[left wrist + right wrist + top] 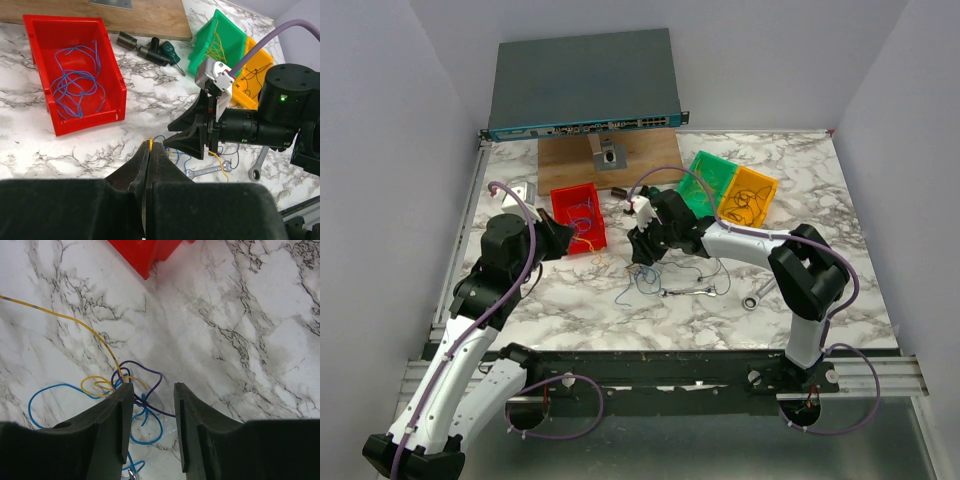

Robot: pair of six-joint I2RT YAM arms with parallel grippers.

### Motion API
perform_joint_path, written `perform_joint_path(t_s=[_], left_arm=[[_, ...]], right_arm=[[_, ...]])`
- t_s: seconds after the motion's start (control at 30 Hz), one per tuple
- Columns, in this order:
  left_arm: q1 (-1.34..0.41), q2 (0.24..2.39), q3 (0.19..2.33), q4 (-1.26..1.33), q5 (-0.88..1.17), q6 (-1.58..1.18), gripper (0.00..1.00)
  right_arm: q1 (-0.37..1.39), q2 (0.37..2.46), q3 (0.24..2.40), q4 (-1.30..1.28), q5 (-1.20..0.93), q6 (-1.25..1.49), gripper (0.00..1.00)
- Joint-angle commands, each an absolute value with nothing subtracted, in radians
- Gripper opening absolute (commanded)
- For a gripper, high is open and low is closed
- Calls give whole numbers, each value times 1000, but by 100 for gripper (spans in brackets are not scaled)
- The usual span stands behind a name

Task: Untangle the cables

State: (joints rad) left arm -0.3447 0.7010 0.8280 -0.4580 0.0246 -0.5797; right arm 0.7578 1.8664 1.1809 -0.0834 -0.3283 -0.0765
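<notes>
The cables form a small knot (122, 377) of yellow, blue and purple wire on the marble table (240, 340), just in front of my right gripper (154, 389). That gripper is open, tips down over the tangle (650, 280), and a blue loop (150, 432) and a purple strand (152, 374) lie in its gap. A yellow wire (75, 320) runs slack from the knot toward the upper left. My left gripper (149, 145) is shut on the yellow wire's end, whose tip shows between the fingertips. From above, the left gripper (570, 229) sits left of the right gripper (642, 262).
A red bin (112, 65) holding blue wires stands at the left. A green bin (708, 180) and a yellow bin (748, 195) stand at the back right. Two wrenches (688, 291) (757, 295) lie near the tangle. A screwdriver (167, 50) lies by a wooden board (610, 150).
</notes>
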Motion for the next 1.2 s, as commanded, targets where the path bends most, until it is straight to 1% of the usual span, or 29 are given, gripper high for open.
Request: perform_joint_path(t_s=[0.0, 0.37, 0.67, 0.73, 0.77, 0.83, 0.87, 0.93, 0.97, 1.17], left_arm=[[-349, 688, 845, -462, -19, -569, 0], [-350, 685, 844, -465, -15, -568, 0], [-350, 684, 844, -468, -14, -566, 0], [-350, 683, 844, -468, -11, -566, 0], [-350, 682, 844, -468, -10, -566, 0], [-350, 684, 843, -468, -11, -566, 0], [-350, 686, 843, -468, -12, -566, 0], [-349, 685, 843, -469, -11, -566, 0], [-350, 684, 845, -470, -12, -565, 0], [-350, 677, 847, -475, -24, -564, 0]], right_arm=[[764, 1846, 1191, -108, -386, -97, 46], [764, 1780, 1151, -83, -392, -92, 47], [764, 1867, 1190, -130, -375, -110, 47], [764, 1879, 1196, -131, -365, -112, 45], [764, 1883, 1198, -132, -365, -113, 43], [764, 1886, 1205, -130, -373, -112, 35], [764, 1888, 1206, -130, -376, -112, 28], [764, 1874, 1203, -126, -359, -106, 7], [764, 1855, 1191, -110, -338, -93, 1], [763, 1711, 1103, -34, -193, -16, 1]])
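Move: The tangle's knot of purple, yellow and blue cable lies almost between the right hand's open fingers, some 2 cm back and about 1 cm below them. The combination wrench lies about 7 cm back and 10 cm to the right of that hand, and the red bin about 10 cm ahead and 15 cm to its left. From the left hand, which already holds the yellow cable up, the knot is about 4 cm ahead, 13 cm to the right and 20 cm down. Up about 2 cm and very slightly back, then down some 3 cm onto the knot, the right hand makes a short second dip with its fingers half open. At the bottom they shut, pinching the purple cable at the knot, then start to rise by about 1 cm. The left hand stays put, keeping its grip on the yellow cable. ##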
